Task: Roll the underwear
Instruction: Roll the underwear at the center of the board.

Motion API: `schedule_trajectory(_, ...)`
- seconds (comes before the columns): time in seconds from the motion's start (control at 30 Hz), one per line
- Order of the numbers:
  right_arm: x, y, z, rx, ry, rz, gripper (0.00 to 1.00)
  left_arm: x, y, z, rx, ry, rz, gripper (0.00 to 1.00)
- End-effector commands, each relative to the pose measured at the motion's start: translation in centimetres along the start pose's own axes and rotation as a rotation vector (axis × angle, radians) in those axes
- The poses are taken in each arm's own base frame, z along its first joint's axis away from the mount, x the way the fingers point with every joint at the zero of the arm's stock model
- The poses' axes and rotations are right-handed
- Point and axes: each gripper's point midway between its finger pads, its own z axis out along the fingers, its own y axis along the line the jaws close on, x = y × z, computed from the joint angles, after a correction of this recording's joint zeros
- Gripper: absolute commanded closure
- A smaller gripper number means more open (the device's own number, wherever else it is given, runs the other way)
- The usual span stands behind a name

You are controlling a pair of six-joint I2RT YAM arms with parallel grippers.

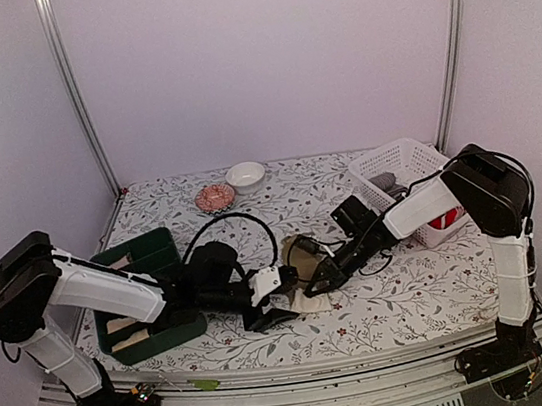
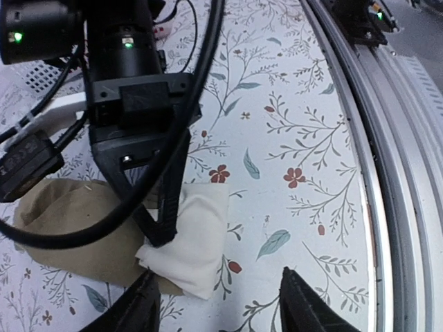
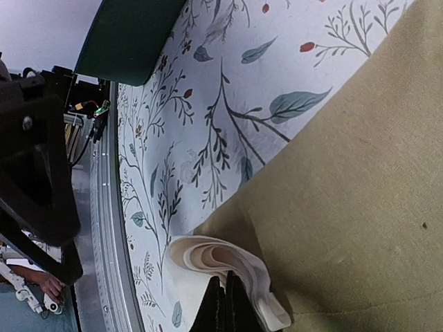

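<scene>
A cream underwear [image 2: 197,238] lies folded on the edge of a khaki-tan underwear [image 2: 66,221] near the table's front edge. My right gripper [image 3: 225,304] is shut on the cream piece's folded edge [image 3: 221,252], with the khaki cloth [image 3: 360,180] beside it. In the top view the right gripper [image 1: 315,283] reaches in from the right over the khaki piece [image 1: 293,252]. My left gripper [image 2: 221,308] is open and empty, its fingers astride the near corner of the cream piece; in the top view the left gripper [image 1: 271,309] is just left of the cream cloth [image 1: 307,303].
A green bin [image 1: 135,244] with folded pieces stands at the left. A white basket [image 1: 401,156] at the right rear holds a grey roll [image 1: 382,183] and a red garment [image 1: 442,221]. A white bowl [image 1: 245,175] and a pink dish [image 1: 215,197] sit at the back. The metal front rail [image 2: 387,173] is close by.
</scene>
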Motion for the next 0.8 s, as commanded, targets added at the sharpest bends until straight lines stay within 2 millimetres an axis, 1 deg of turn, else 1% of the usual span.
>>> schedule_trajectory(0.0, 0.5, -1.1, 1.1, -0.008, 0.038, 0.013, 1.0, -0.8, -0.1, 2.2, -0.025, -0.007, 0.173, 0.48)
schedule_trajectory(0.13, 0.9, -1.6, 1.5, -0.004, 0.051, 0.02, 1.0, -0.4, 0.4, 3.6, -0.044, 0.021, 0.256, 0.56)
schedule_trajectory(0.23, 1.2, -1.8, 1.6, -0.006, 0.057, 0.026, 1.0, 0.5, 0.7, 4.7, -0.042, 0.055, 0.297, 0.6)
schedule_trajectory(0.4, 1.3, -1.9, 1.6, -0.005, 0.061, 0.03, 1.0, 2.0, 1.1, 5.7, -0.054, 0.11, 0.337, 0.62)
schedule_trajectory(0.5, 1.4, -2.0, 1.7, -0.006, 0.064, 0.035, 1.0, 2.5, 0.6, 5.7, -0.023, 0.12, 0.342, 0.62)
schedule_trajectory(0.63, 1.5, -2.3, 1.9, -0.007, 0.07, 0.043, 1.0, 3.8, 0.0, 5.8, 0.007, 0.15, 0.352, 0.62)
schedule_trajectory(0.77, 1.2, -2.4, 2.0, -0.007, 0.072, 0.042, 1.0, 5.2, 0.6, 6.2, -0.019, 0.205, 0.365, 0.6)
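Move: Low over the cloth, the left hand has the white rolled waistband of the underwear about 4 cm to its right, 2 cm ahead and some 7 cm below. The underwear's tan part lies about 11 cm ahead of that hand and 5 cm to its right; the green tray's middle is roughly 30 cm left and 8 cm ahead. From the right hand, already at the band, the roll's middle is about 2 cm back and 1 cm below, level sideways, the tan part 8 cm ahead. Sinking about 6 cm while working rightward and a little forward, the left hand comes down over the left end of the rolled waistband, narrowing its fingers to a partly open gap that straddles the roll. It rolls some 15 degrees and tips its fingers steeper. The right hand keeps its shut fingertips against the roll's far side beside the tan cloth, settling about 1 cm lower. ##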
